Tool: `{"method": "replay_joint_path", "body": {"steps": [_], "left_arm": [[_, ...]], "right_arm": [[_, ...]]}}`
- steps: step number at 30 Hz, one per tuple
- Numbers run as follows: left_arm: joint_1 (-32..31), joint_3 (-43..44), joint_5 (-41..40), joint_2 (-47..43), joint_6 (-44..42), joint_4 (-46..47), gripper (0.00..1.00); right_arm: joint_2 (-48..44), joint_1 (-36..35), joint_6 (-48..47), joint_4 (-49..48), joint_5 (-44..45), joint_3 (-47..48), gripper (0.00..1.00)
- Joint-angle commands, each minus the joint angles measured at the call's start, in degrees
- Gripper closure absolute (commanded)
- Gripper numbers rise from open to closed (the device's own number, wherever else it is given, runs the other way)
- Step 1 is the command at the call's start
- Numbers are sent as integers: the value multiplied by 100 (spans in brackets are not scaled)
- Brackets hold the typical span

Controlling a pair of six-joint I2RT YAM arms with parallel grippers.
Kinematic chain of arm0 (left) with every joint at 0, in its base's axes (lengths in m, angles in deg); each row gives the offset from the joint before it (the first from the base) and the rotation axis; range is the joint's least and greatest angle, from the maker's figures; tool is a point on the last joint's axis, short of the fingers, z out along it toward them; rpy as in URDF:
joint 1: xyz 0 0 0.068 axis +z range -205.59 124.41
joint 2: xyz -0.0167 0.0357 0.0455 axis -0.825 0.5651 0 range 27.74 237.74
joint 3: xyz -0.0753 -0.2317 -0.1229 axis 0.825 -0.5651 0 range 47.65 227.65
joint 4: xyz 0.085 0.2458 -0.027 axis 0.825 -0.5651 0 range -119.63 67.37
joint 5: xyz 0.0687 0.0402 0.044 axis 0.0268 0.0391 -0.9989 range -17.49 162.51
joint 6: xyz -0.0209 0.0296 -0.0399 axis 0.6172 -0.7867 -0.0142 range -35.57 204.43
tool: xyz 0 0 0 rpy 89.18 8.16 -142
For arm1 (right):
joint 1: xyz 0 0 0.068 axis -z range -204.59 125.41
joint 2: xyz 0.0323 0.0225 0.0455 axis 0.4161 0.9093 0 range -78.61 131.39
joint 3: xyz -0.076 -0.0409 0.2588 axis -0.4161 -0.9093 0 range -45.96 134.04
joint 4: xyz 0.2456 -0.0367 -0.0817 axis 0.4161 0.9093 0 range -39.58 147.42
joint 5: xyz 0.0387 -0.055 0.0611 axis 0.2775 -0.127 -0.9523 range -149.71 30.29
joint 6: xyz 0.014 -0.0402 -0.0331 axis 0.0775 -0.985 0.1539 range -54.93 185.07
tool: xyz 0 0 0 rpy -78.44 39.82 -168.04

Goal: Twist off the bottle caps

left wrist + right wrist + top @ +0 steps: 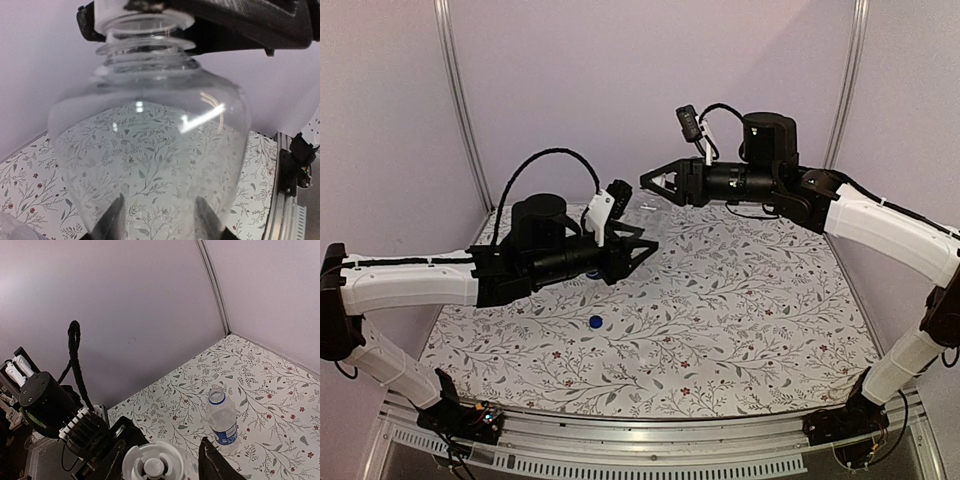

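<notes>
My left gripper point(645, 248) is shut on the short, plain clear bottle point(150, 140) and holds it above the table; its fingers show through the plastic in the left wrist view point(160, 201). My right gripper point(652, 181) comes from the right, and its jaws stand on either side of the white cap point(154, 462) on that bottle's neck, closing on it. The Pepsi bottle point(221, 421) stands upright on the floral table with an open mouth and no cap. The blue cap point(595, 322) lies loose on the table, in front of my left arm.
Purple walls close the back and sides, with metal posts point(455, 90) in the corners. An aluminium rail point(650, 440) runs along the near edge. The right arm's base point(295, 160) shows at the table's edge in the left wrist view.
</notes>
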Motion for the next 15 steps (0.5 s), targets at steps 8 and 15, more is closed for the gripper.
{"method": "replay_joint_path", "body": {"steps": [8,15], "left_arm": [[-109,113,137,-49,-213,-22,76],[-43,91,1390,-297,-475,-145,74]], "right_arm": [[-19,-37,-220,-117,-492,64,91],[-424,58,-1001,-113,-1112,-313,100]]}}
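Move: Between the right hand's half-open pads sits the white cap, practically at the hand point and perhaps 1 cm low. The label bottle stands about 7 cm ahead of that hand, 15 cm to its left and some 27 cm below; the loose blue cap lies roughly 7 cm back, 15 cm left and 36 cm down. From the left hand, which still holds the clear bottle, the white cap is about 10 cm up, 2 cm ahead and 3 cm right. Closing from half open, the right fingers pinch the white cap, their gap settling early at a bit over a quarter. The right hand eases back about 1.5 cm, turning some 5 degrees counter-clockwise, while the left keeps its grip on the clear bottle and, late on, goes about 1 cm back with it. ##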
